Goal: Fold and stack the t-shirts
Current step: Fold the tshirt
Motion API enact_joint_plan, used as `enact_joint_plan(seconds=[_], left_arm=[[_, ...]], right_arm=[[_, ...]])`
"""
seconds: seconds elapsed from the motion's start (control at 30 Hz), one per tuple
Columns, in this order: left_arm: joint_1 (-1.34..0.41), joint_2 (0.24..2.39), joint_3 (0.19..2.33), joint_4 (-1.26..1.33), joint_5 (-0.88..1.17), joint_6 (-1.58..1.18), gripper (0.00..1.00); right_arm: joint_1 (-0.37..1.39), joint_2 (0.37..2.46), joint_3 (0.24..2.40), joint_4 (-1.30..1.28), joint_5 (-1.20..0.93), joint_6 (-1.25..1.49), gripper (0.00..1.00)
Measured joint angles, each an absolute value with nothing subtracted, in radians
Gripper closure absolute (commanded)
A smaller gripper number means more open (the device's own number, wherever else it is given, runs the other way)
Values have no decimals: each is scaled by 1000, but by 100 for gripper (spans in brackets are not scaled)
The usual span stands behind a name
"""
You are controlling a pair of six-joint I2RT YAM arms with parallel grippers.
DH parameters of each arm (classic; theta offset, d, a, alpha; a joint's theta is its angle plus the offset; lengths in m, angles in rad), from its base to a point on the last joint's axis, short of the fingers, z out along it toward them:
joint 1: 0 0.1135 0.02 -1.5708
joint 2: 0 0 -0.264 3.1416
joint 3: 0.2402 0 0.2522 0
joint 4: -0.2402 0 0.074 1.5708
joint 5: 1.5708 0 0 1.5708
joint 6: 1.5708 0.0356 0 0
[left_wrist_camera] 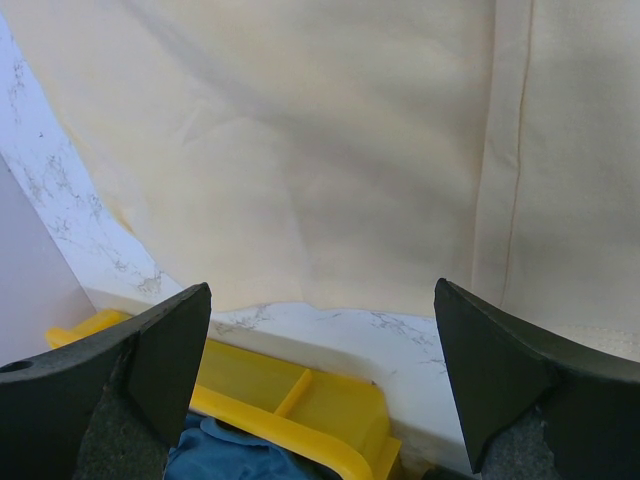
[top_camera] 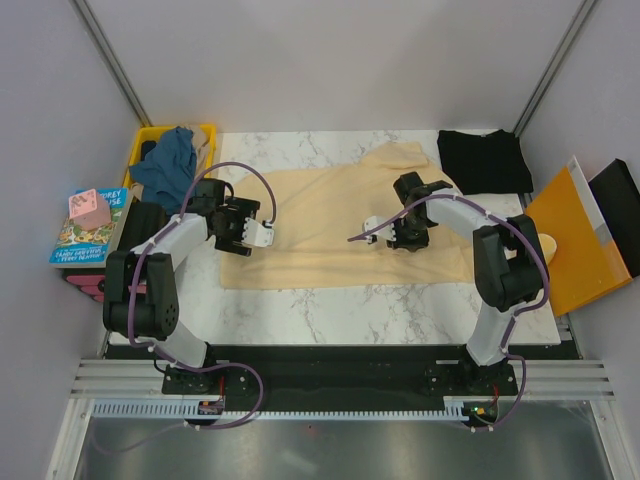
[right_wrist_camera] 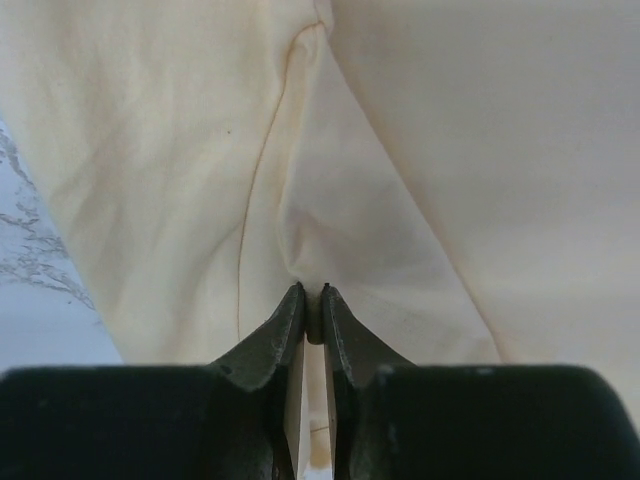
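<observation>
A pale cream-yellow t-shirt (top_camera: 330, 225) lies spread across the middle of the marble table. My right gripper (top_camera: 372, 228) sits on its right half. In the right wrist view its jaws are shut on a pinched ridge of the cream cloth (right_wrist_camera: 300, 200), with the gripper (right_wrist_camera: 313, 300) at the base of the fold. My left gripper (top_camera: 262, 232) hovers over the shirt's left edge, wide open with nothing between its fingers (left_wrist_camera: 322, 370). A black t-shirt (top_camera: 483, 160) lies folded at the back right. A teal-blue t-shirt (top_camera: 170, 165) is bunched in the yellow crate.
The yellow crate (top_camera: 205, 135) stands at the back left corner, just off the table edge (left_wrist_camera: 300, 400). An orange box-like thing stands at the right edge. A book (top_camera: 85, 230) and a pink block (top_camera: 88, 207) sit left of the table.
</observation>
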State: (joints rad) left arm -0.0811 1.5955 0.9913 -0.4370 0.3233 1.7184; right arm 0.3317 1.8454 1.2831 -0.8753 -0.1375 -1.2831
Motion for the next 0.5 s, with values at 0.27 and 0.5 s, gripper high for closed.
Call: enact_joint_plan(seconds=[0.27,0.5], left_arm=[[-81,1604,991,-434,324,1718,0],[-91,1608,991,-433,324,1718,0]], right_arm=[[332,1845,1340,-875,-112,-1287,83],[332,1845,1408,-865,-89,-1290,84]])
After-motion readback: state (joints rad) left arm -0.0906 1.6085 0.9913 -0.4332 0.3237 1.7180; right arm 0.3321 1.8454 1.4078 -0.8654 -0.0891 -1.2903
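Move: The near sleeve's cloth is already pinched in the right fingers, just above the table. It goes out over the middle of the t-shirt, about 6 cm ahead of that hand. The far sleeve sticks out some 19 cm ahead and 2 cm to the left, the black cloth lies about 17 cm ahead and 16 cm right, and the shirt's near edge 7 cm back. From the open left hand, the shirt's middle is about 32 cm right, 3 cm ahead. The near sleeve's cloth stays pinched in the right fingers as that hand, after a brief hold, carries it forward and up together, some 4 cm each way, over the shirt towards its middle. The fingertips swing forward by nearly 10 degrees while the grip stays shut. ##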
